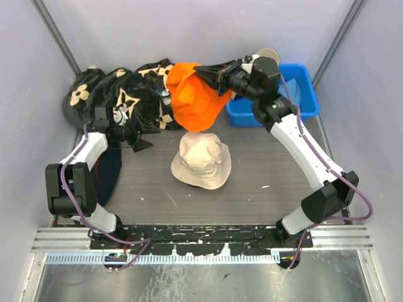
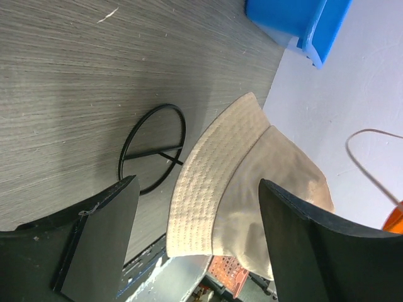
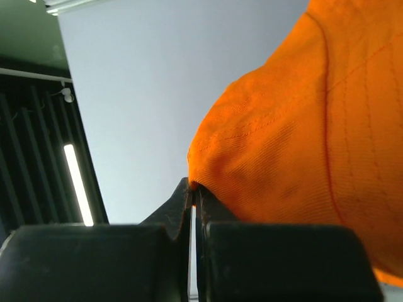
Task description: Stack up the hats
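Observation:
My right gripper [image 1: 211,77] is shut on the edge of the orange hat [image 1: 195,97], which hangs in the air over the back of the table. In the right wrist view the orange hat [image 3: 302,126] is pinched in the shut gripper [image 3: 194,189]. The beige hat [image 1: 201,162] lies crown up on the middle of the table, below the orange one. My left gripper [image 1: 137,137] stands open at the left with nothing in it, well apart from the beige hat. The left wrist view shows the beige hat [image 2: 252,182] beyond the open gripper [image 2: 196,185].
A black cloth with tan flower motifs [image 1: 119,94] is heaped at the back left. The blue bin [image 1: 296,94] stands at the back right. A dark garment [image 1: 110,170] lies by the left arm. A thin black wire ring [image 2: 151,148] lies on the table.

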Controlling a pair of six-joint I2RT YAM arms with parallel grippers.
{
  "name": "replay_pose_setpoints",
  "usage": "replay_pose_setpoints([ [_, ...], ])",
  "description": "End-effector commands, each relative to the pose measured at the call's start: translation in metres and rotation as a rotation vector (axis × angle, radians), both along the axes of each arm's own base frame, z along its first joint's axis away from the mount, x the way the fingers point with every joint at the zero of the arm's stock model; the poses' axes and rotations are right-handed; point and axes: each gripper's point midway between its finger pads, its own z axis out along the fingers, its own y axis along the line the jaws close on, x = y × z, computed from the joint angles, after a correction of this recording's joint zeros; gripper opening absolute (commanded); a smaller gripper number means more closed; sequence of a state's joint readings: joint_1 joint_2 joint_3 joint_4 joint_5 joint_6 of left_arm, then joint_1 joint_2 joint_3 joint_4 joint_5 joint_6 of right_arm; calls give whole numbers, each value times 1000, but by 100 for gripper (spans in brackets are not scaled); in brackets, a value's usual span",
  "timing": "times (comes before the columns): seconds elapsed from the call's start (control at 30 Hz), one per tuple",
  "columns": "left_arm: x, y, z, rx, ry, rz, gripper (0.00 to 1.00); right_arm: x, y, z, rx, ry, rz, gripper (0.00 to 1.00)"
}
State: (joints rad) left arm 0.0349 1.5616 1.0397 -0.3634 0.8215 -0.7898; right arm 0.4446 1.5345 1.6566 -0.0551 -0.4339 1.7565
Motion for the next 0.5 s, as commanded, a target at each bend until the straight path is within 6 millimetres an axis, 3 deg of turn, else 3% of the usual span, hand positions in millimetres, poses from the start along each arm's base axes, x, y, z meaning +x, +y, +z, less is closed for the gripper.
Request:
replay_pose_setpoints([
  [0.0,0,-3,6,-16,-20,-12,84,-44,-1,31,44,-76,21,1],
  [0.2,-2,-5,6,-15,-20,-16,84,-68,-4,4,25,-19,19,1],
  [0.47,-4,-11,3,-11,-16,-30,84,-91,-12,-4,24,0,8,1],
])
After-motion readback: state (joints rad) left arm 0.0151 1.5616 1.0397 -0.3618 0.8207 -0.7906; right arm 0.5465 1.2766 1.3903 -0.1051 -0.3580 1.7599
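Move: The cream hat on its wire stand, where the held orange hat is being taken, lies about 10 cm back of the right hand, some 6 cm to its left and roughly 33 cm below. The blue bin is about 16 cm ahead and 23 cm to the right of that hand, and the flowered cloth some 13 cm ahead and 30 cm left, both well below. From the left hand, the cream hat is about 23 cm to the right, 9 cm back and near its height. The orange hat, still pinched by its edge in the right hand's shut fingers, is carried about 7.5 cm back towards the robot, to bring it over the cream hat on the stand. On the way the hand dips some 3 cm, then comes up slightly; the wrist hardly turns. ##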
